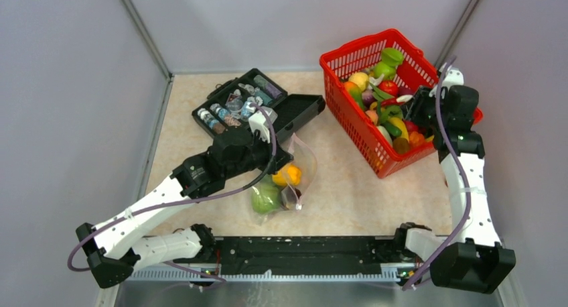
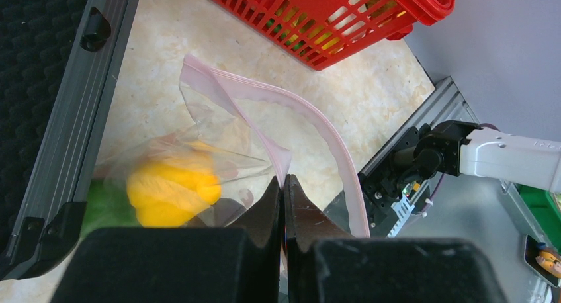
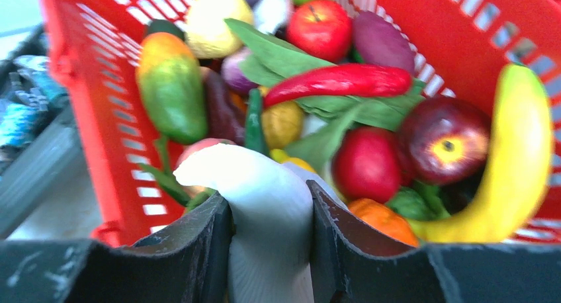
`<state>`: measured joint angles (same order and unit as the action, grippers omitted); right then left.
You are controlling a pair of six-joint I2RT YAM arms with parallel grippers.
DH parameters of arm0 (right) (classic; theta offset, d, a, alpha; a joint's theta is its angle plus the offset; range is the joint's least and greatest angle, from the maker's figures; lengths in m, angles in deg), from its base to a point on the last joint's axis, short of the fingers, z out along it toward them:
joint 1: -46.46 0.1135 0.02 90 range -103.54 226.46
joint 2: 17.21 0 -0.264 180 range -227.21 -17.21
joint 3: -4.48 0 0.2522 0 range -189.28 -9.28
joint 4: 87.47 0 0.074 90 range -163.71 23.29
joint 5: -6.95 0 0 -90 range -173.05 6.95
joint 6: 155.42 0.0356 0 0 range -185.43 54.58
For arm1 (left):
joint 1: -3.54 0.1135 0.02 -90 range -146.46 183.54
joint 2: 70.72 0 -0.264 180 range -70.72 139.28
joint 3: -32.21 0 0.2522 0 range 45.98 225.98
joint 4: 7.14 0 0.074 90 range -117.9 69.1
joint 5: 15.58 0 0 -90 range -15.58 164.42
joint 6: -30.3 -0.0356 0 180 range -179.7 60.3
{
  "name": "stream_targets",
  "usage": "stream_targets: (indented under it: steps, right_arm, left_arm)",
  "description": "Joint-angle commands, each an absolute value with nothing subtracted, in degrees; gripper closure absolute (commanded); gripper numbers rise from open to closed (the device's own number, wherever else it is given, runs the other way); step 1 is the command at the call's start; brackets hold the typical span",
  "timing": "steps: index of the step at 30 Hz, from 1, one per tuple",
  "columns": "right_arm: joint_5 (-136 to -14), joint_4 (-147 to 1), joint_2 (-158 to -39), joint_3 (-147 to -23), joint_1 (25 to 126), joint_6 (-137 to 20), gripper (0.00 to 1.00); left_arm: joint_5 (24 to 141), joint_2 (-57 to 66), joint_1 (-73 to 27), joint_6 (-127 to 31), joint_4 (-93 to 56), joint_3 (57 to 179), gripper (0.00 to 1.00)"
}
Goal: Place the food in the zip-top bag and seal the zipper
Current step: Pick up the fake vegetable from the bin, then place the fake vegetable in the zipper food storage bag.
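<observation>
The clear zip-top bag lies on the table in front of the left arm, its mouth lifted. Inside it are a yellow pepper, a green apple and a dark piece. My left gripper is shut on the bag's edge by the pinkish zipper, which curves open. Over the red basket of food, my right gripper is shut on a white radish, just above the other toy fruits. In the top view this gripper sits at the basket's right side.
An open black case with small bottles lies behind the bag. The basket holds a red chilli, a banana, apples and leaves. Grey walls enclose the table; a black rail runs along the near edge.
</observation>
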<state>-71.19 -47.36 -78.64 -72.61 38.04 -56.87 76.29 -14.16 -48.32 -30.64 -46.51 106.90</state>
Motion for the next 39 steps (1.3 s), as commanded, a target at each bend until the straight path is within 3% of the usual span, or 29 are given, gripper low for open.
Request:
stream_targets:
  steps: [1,5,11,13,19,26,32,39]
  right_arm:
    - [-59.1,-55.5,-75.3,-71.8,37.9,-52.2,0.92]
    - [-47.9,-61.7,-71.5,-70.2,37.9,-48.4,0.92]
    - [-26.1,-91.2,-67.6,-63.8,38.5,-29.0,0.91]
    - [-23.0,-93.9,-67.1,-63.6,40.1,-27.2,0.91]
    - [-20.8,-76.1,-67.0,-68.3,51.1,-45.4,0.90]
    - [-20.6,-65.2,-69.5,-71.6,62.5,-56.1,0.89]
    - [-29.9,-49.6,-76.6,-77.8,74.3,-69.4,0.91]
    - [-33.1,-45.6,-82.0,-79.5,81.6,-74.7,0.91]
  left_arm:
    - [76.5,-14.4,-48.4,-29.9,-44.2,107.4,1.00]
    - [76.5,-14.3,-48.4,-29.7,-44.1,107.3,1.00]
    - [76.9,-13.9,-48.4,-29.6,-43.9,108.0,1.00]
    - [76.8,-13.7,-48.4,-29.6,-43.9,108.1,1.00]
    - [77.7,-13.1,-48.4,-29.4,-43.6,108.2,1.00]
    - [77.9,-13.4,-48.4,-29.2,-43.6,108.3,1.00]
    - [77.7,-13.8,-48.4,-29.0,-43.5,108.4,1.00]
    - [77.6,-14.1,-48.4,-28.9,-43.9,108.3,1.00]
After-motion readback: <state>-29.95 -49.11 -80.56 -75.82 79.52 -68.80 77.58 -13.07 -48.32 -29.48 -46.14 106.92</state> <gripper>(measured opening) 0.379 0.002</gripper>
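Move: The white vegetable is already in my right hand. The open bag mouth it goes to lies about 34 cm left of that hand, 17 cm back and a few centimetres lower. The red basket is right beneath, its middle some 17 cm down; the yellow pepper inside the bag is about 39 cm left, 24 cm back and 18 cm below. From my left hand, which still pinches the rim, the mouth's middle is 5 cm to the right and slightly lower. I swing my right hand left about 29 cm and back some 17 cm, out over the basket's rim towards the bag mouth, rising about 12 cm on the way and then sinking 8. The wrist turns roughly 80 degrees counter-clockwise while my fingers keep their grip on the white vegetable. My left hand stays put and keeps the bag's rim pinched. ##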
